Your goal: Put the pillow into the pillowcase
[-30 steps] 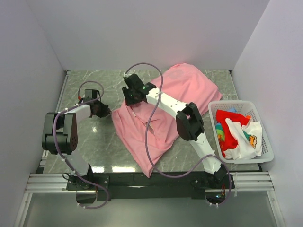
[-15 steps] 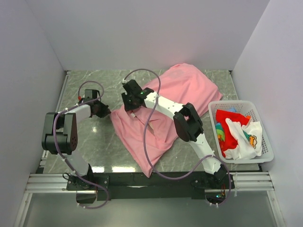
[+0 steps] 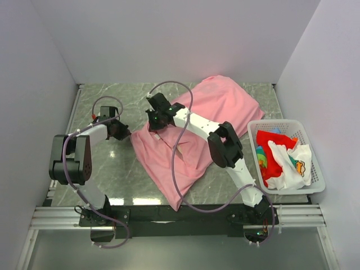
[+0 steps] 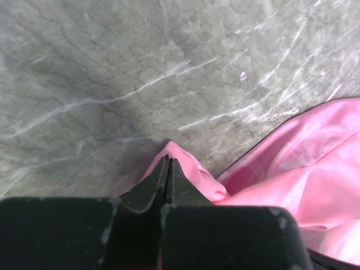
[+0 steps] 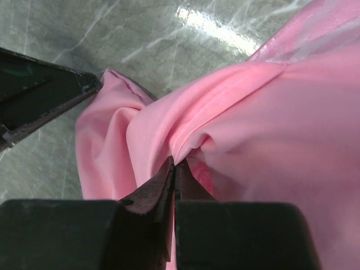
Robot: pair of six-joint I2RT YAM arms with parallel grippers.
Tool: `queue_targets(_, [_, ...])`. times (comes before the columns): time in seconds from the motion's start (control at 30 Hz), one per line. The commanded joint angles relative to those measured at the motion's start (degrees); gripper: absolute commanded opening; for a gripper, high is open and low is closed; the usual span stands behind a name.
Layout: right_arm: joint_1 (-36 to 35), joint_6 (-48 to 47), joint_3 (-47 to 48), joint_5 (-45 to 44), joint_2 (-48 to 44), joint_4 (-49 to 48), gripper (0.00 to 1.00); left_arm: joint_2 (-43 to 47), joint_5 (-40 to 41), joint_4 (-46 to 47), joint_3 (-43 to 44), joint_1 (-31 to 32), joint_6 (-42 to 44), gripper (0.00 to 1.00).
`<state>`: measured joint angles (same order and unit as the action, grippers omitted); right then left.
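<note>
The pink pillowcase (image 3: 222, 104) lies diagonally across the table from the far right to the near middle. The cream pillow does not show in any view. My left gripper (image 3: 129, 133) is shut on the pillowcase's left corner, low over the table; in the left wrist view the pink corner (image 4: 188, 169) sticks out beside the closed tips (image 4: 167, 159). My right gripper (image 3: 153, 125) is shut on a raised fold of the pillowcase (image 5: 270, 112) just right of that corner, with the fold pinched at the tips (image 5: 176, 163). The left gripper's black body (image 5: 39, 98) shows in the right wrist view.
A white basket (image 3: 284, 122) stands at the right edge. It holds a red cloth (image 3: 270, 143) and a white cloth with colourful print (image 3: 293, 162). White walls close in the table on three sides. The right arm's purple cable (image 3: 180, 152) hangs over the pillowcase.
My right gripper shifted slightly toward the near side and down, and the pillowcase's left edge moved a little with it. The left gripper stayed in place.
</note>
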<state>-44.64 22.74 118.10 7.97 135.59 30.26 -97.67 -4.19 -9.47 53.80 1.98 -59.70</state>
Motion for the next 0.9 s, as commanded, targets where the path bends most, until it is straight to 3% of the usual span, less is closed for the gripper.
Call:
queue_targets(0.0, [1.83,0.11,0.02,0.82,-8.84,1.99,0.0,5.02,2.43,-0.28,0.25,-0.66,-0.76,0.01])
queue_targets(0.33, [5.09,-0.77,1.15,2.49,-12.63,6.2,0.0,5.82,0.94,-0.11,0.69,-1.45,-0.07,0.01])
queue_targets(0.37, [5.27,-0.94,1.77,2.84,-12.46,6.65,0.0,5.82,-0.72,0.5,0.43,-1.45,-0.06,0.05])
queue_targets(0.43, [5.27,-1.3,0.73,2.06,-12.89,6.48,0.0,5.91,-3.62,3.66,-0.88,-1.45,-0.15,0.32])
queue_targets(0.47, [5.35,-1.56,0.03,1.27,-13.16,6.48,0.0,5.47,-7.29,5.15,-1.33,-1.45,-0.06,0.56])
queue_targets(0.57, [5.62,-1.82,-3.66,-4.35,-14.03,7.71,0.0,5.03,-11.1,9.03,-2.56,-1.28,-0.06,0.72])
queue_targets(0.7, [7.29,-1.65,-13.76,-7.88,-16.15,4.72,0.0,4.51,-14.61,14.82,-5.02,-0.84,-1.64,0.73])
queue_targets(0.87, [8.96,-1.56,-17.29,-10.6,-15.7,4.29,0.0,0.83,-15.41,18.0,-4.5,2.23,-2.61,0.66])
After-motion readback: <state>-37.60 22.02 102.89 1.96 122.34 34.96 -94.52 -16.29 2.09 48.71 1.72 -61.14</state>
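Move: Between the right fingers, shut on it already, is a gathered fold of the pillowcase; the filled part of the case lies about 34 cm to that hand's right and 9 cm ahead, at roughly its height. The case's left corner is some 10 cm left and 2 cm back, 4 cm lower; the cream slit is 15 cm right and 11 cm back. The left hand has that left corner at its closed tips, with the gathered fold about 10 cm right and 2 cm ahead. Lifting the pinched fold about 10 cm while carrying it right, the right hand then sinks back nearly as far and keeps going right towards the filled part, 11 cm across in all, staying shut. The left hand rises some 3 cm, drifts slightly left, then opens wide, lets go of the corner and swings right after the case. ##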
